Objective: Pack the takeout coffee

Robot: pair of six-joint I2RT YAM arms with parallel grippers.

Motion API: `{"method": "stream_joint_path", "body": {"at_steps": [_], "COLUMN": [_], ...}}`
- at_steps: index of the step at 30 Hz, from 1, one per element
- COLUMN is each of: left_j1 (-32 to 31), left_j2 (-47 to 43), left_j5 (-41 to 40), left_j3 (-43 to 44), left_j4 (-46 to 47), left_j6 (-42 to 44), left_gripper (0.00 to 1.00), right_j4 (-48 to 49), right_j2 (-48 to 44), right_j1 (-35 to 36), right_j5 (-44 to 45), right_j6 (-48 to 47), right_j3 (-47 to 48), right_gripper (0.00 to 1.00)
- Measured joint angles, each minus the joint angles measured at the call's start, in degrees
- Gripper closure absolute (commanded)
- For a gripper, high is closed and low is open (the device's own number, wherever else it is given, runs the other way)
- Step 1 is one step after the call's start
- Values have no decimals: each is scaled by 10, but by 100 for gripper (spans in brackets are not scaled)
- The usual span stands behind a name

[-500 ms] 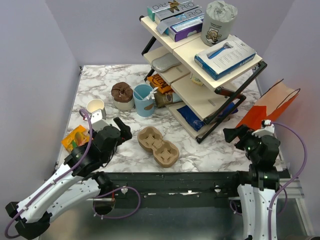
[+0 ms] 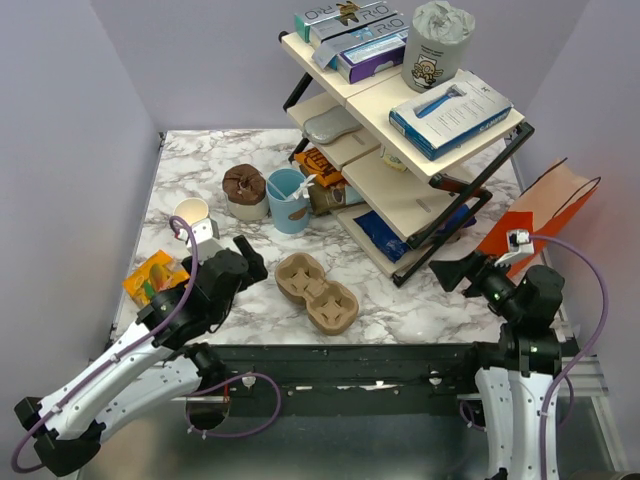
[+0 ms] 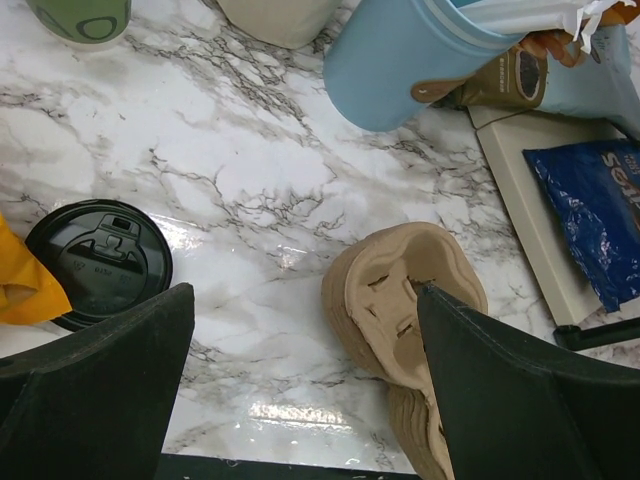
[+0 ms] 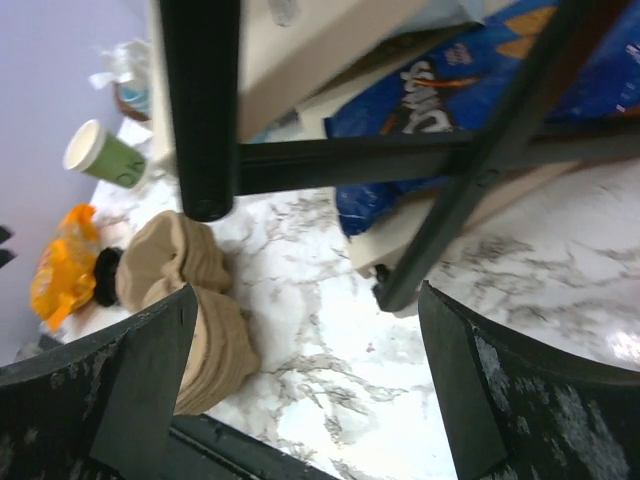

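Observation:
The takeout coffee cup (image 2: 190,211) stands upright at the table's left with olive-green sides and an open top. It also shows in the left wrist view (image 3: 80,14) and the right wrist view (image 4: 104,155). Its round black lid (image 3: 98,262) lies flat on the marble apart from it, next to the orange pack. My left gripper (image 2: 248,258) is open and empty, low over the marble (image 3: 305,300) between the lid and the brown pulp carriers (image 3: 400,300). My right gripper (image 2: 455,272) is open and empty by the shelf's foot (image 4: 310,300).
The stacked carriers (image 2: 316,292) lie at the front centre. A light blue cup (image 2: 288,200) and a brown-topped tub (image 2: 244,190) stand behind them. An orange snack pack (image 2: 152,275) lies at the left edge. A tilted shelf rack (image 2: 420,130) and an orange paper bag (image 2: 545,210) fill the right.
My right gripper has swung left and forward toward the shelf's foot. My left gripper has dipped slightly. Nothing on the table has moved.

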Motion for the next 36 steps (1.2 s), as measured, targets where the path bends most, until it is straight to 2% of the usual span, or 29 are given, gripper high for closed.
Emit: {"method": "stream_joint_path", "body": {"at_steps": [8, 12, 17, 20, 21, 25, 27, 31, 36], "left_j1": [0, 0, 0, 0, 0, 0, 0, 0, 8], "left_j2": [6, 4, 3, 4, 4, 10, 11, 16, 57], "left_j5": [2, 5, 5, 5, 5, 5, 5, 4, 3], "left_j3": [-5, -5, -5, -5, -5, -4, -4, 0, 37], "left_j4": [13, 23, 28, 35, 36, 37, 37, 42, 60], "left_j6": [5, 10, 12, 14, 15, 16, 17, 21, 35], "left_gripper": [1, 1, 1, 1, 1, 1, 1, 1, 1], "right_j4": [103, 148, 182, 200, 204, 212, 214, 215, 211], "right_j2": [44, 84, 131, 168, 185, 253, 271, 278, 291], "right_j1": [0, 0, 21, 64, 88, 181, 200, 209, 217], "right_j5": [-70, -69, -31, 16, 45, 164, 205, 270, 311], "right_j6": [42, 69, 82, 78, 75, 62, 62, 69, 95], "right_j3": [52, 71, 77, 86, 92, 116, 116, 116, 125], "right_gripper": [2, 4, 11, 20, 27, 41, 44, 61, 72]}}
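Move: For the right hand, the stretch of the rack's black front post just by the crossbar lies about 11 cm ahead, 2 cm to the left and 6 cm higher. The blue snack bag on the bottom shelf is some 13 cm ahead, 8 cm left and 12 cm below; the cup holder stands roughly 24 cm left, 3 cm ahead and 13 cm down. From the left hand, that stretch of post lies some 40 cm right, 10 cm ahead and 6 cm up. Rising about 8 cm first, the open right hand then reaches some 10 cm forward to the rack's black post, sinking a couple of centimetres on the way and at last turning clockwise. Its fingers close during the reach until both pads pinch the post, still nearly half open around it. Late on, the empty, open left hand drifts slightly forward, up and right. ##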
